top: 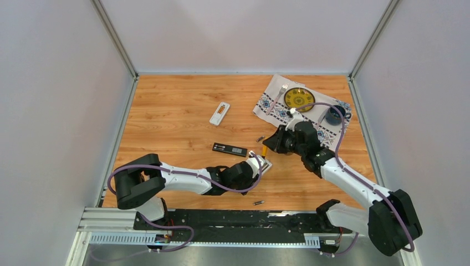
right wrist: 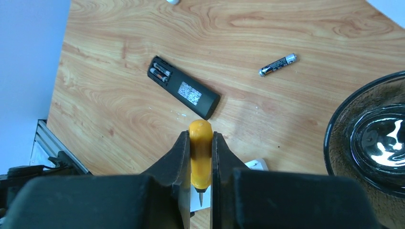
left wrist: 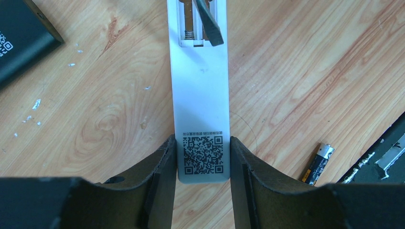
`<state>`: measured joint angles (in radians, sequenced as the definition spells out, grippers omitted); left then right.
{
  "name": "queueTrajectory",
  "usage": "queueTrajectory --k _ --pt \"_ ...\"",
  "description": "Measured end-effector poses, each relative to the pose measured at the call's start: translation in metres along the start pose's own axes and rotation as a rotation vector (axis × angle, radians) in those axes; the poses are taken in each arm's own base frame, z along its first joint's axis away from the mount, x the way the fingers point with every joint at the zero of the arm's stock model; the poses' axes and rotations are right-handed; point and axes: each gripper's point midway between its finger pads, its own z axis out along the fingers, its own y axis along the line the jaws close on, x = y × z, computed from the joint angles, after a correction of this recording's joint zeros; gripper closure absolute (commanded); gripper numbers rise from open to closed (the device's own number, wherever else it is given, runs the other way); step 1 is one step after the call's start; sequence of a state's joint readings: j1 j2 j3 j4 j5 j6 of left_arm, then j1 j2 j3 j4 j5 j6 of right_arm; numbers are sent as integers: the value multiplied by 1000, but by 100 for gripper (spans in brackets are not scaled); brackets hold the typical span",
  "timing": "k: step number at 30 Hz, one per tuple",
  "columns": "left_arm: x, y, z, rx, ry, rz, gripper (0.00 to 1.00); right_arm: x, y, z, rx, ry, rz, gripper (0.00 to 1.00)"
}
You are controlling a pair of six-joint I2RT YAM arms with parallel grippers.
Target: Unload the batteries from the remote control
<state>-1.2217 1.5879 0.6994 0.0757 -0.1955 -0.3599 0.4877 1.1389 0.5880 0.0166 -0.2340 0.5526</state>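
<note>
My left gripper [left wrist: 201, 143] is shut on the end of a white remote [left wrist: 200, 95] with a QR label, holding it on the table; it also shows in the top view [top: 260, 165]. Its open battery bay [left wrist: 190, 26] shows a bare spring. My right gripper [right wrist: 200, 138] is shut on a yellow-handled screwdriver [right wrist: 200, 152], whose blade [left wrist: 208, 21] reaches into that bay. A black remote [right wrist: 184, 87] lies open with two batteries [right wrist: 160, 73] inside. Loose batteries lie on the wood: one beyond the grippers [right wrist: 277, 65], one near my left gripper [left wrist: 319, 163].
A second white remote or cover [top: 219, 113] lies further back. A patterned cloth [top: 271, 102] at the back right holds a yellow plate [top: 299, 98], a fork and a dark bowl [top: 335, 115], close to my right arm. The black rail [top: 221, 219] runs along the near edge.
</note>
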Motion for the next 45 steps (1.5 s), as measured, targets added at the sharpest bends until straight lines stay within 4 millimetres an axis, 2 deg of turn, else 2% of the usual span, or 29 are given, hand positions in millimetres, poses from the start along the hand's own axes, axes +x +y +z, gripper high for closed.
queueTrajectory --k 9,16,19,23,29,31,33,35,39,42,45 --pt "6 3 -8 -3 6 -8 100 -41 26 -39 -39 -155 -33 100" --pt "17 14 -27 -23 56 -6 100 -59 28 -61 -32 -234 -37 100" --pt "12 19 -36 -28 49 -10 100 -63 28 -69 -31 -253 -32 100" --pt "-8 32 -51 -42 -4 -39 100 -70 33 -77 -43 -279 -30 100" --pt "-53 67 -90 -94 -179 -127 100 -77 41 -84 -64 -303 -35 100" --pt "-66 85 -108 -135 -252 -168 100 -77 40 -84 -64 -303 -35 100" --pt "-70 108 -128 -201 -316 -218 100 -77 40 -84 -63 -302 -35 100" --pt "-66 130 -146 -272 -356 -271 100 -77 40 -84 -64 -302 -35 100" --pt "-48 169 -174 -418 -390 -381 100 -76 40 -83 -65 -295 -33 100" --pt "-29 187 -185 -495 -373 -447 100 -74 40 -81 -66 -285 -29 100" --pt "-13 197 -185 -543 -327 -492 100 -72 40 -79 -68 -275 -24 100"
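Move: The left hand grips the white remote by its QR end just above the table; open table for it lies roughly 24 cm left and 8 cm farther out. From that hand the black remote is about 11 cm ahead and 9 cm left, the other white remote some 25 cm ahead and 12 cm left. From the right hand, holding the screwdriver, the gripped remote is about 8 cm back, 1 cm left and 10 cm below; a loose battery lies 4 cm ahead and 2 cm left of that hand, the glass 8 cm right and 1 cm ahead. Leftward and up goes the left hand, keeping its hold on the remote: first a low slide of some 4 cm left, then a lift of about 14 cm while reaching 8 cm forward, passing on to 22 cm left, turning some 45 degrees counter-clockwise and starting to sink. The right hand rises about 11 cm with the screwdriver still pinched, drifting right and tilting its fingers up, then stays there. ##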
